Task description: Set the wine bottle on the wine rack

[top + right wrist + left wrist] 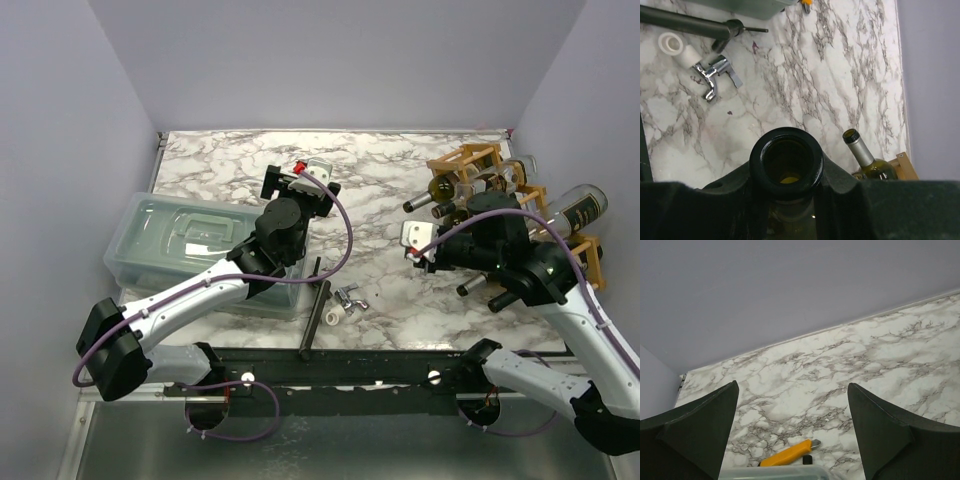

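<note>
My right gripper (786,200) is shut on the neck of a dark glass wine bottle (786,159); its open mouth faces the wrist camera, well above the marble table. In the top view this gripper (455,255) sits just left of the light-brown wooden wine rack (470,160), and the arm hides most of the held bottle. The rack holds a green bottle (440,190), also visible in the right wrist view (867,162), and a clear bottle with a dark label (580,207). My left gripper (300,178) is open and empty over the table's far middle (792,387).
A clear plastic lidded bin (190,245) stands at the left under my left arm. A metal tap fitting (345,303) and a black rod (318,315) lie near the front middle. A yellow utility knife (790,452) lies beyond the bin.
</note>
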Tool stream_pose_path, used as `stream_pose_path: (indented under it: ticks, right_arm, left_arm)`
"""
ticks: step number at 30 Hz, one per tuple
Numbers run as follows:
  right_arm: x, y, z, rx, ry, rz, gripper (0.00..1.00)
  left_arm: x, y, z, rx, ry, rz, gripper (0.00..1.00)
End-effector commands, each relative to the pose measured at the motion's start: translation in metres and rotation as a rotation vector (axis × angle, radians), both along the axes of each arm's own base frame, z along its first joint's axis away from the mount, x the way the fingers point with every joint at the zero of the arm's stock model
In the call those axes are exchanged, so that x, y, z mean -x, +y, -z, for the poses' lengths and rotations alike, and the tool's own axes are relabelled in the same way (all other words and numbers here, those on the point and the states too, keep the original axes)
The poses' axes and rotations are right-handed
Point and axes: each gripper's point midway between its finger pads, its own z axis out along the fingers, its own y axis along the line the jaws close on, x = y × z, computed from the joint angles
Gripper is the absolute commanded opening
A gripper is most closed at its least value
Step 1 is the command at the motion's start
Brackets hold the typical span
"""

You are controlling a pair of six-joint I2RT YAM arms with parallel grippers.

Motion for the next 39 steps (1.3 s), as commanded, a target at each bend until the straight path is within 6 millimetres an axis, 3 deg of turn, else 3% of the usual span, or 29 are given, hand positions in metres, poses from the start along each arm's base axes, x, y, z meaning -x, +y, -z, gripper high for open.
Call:
stream_pose_path:
  ticks: [1,10,28,39]
  right_arm:
    - [-0.023,-0.008,-0.012,0.111,-0.155,0.038,0.00]
    - [-0.031,-0.002,-0.002,0.252,-0.146,0.044,0.00]
    - [-0.052,-0.030,0.017,0.568,-0.232,0.143,0.00]
    - [-0.054,-0.046,0.049,0.692,-0.235,0.153,0.00]
  left_arm:
    - [-0.002,-0.007,-0.005,0.015,-0.005,0.016,0.91]
    - [0.000,-0.007,-0.008,0.022,-0.009,0.021,0.91]
    - [0.002,-0.007,-0.010,0.031,-0.010,0.022,0.91]
    - [0.005,-0.010,-0.012,0.033,-0.013,0.032,0.91]
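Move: The right hand holds the wine bottle by its neck. The rack's middle tier, where the bottle seems bound, lies roughly 20 cm to that hand's right, 12 cm ahead and 11 cm lower. The big clear bottle lies about 27 cm right and 11 cm ahead; the far dark bottle some 9 cm right, 20 cm ahead, well below. From the left hand that tier is about 37 cm to the right, level with it in reach, some 14 cm lower. Down about 6 cm and forward some 4 cm goes the right hand, easing to its right in the second half, towards the rack. Its fingers keep their grip on the bottle's neck while the wrist rolls about 35 degrees, bringing the fingertips round to point mostly down and swinging the bottle's base up and to the right. ##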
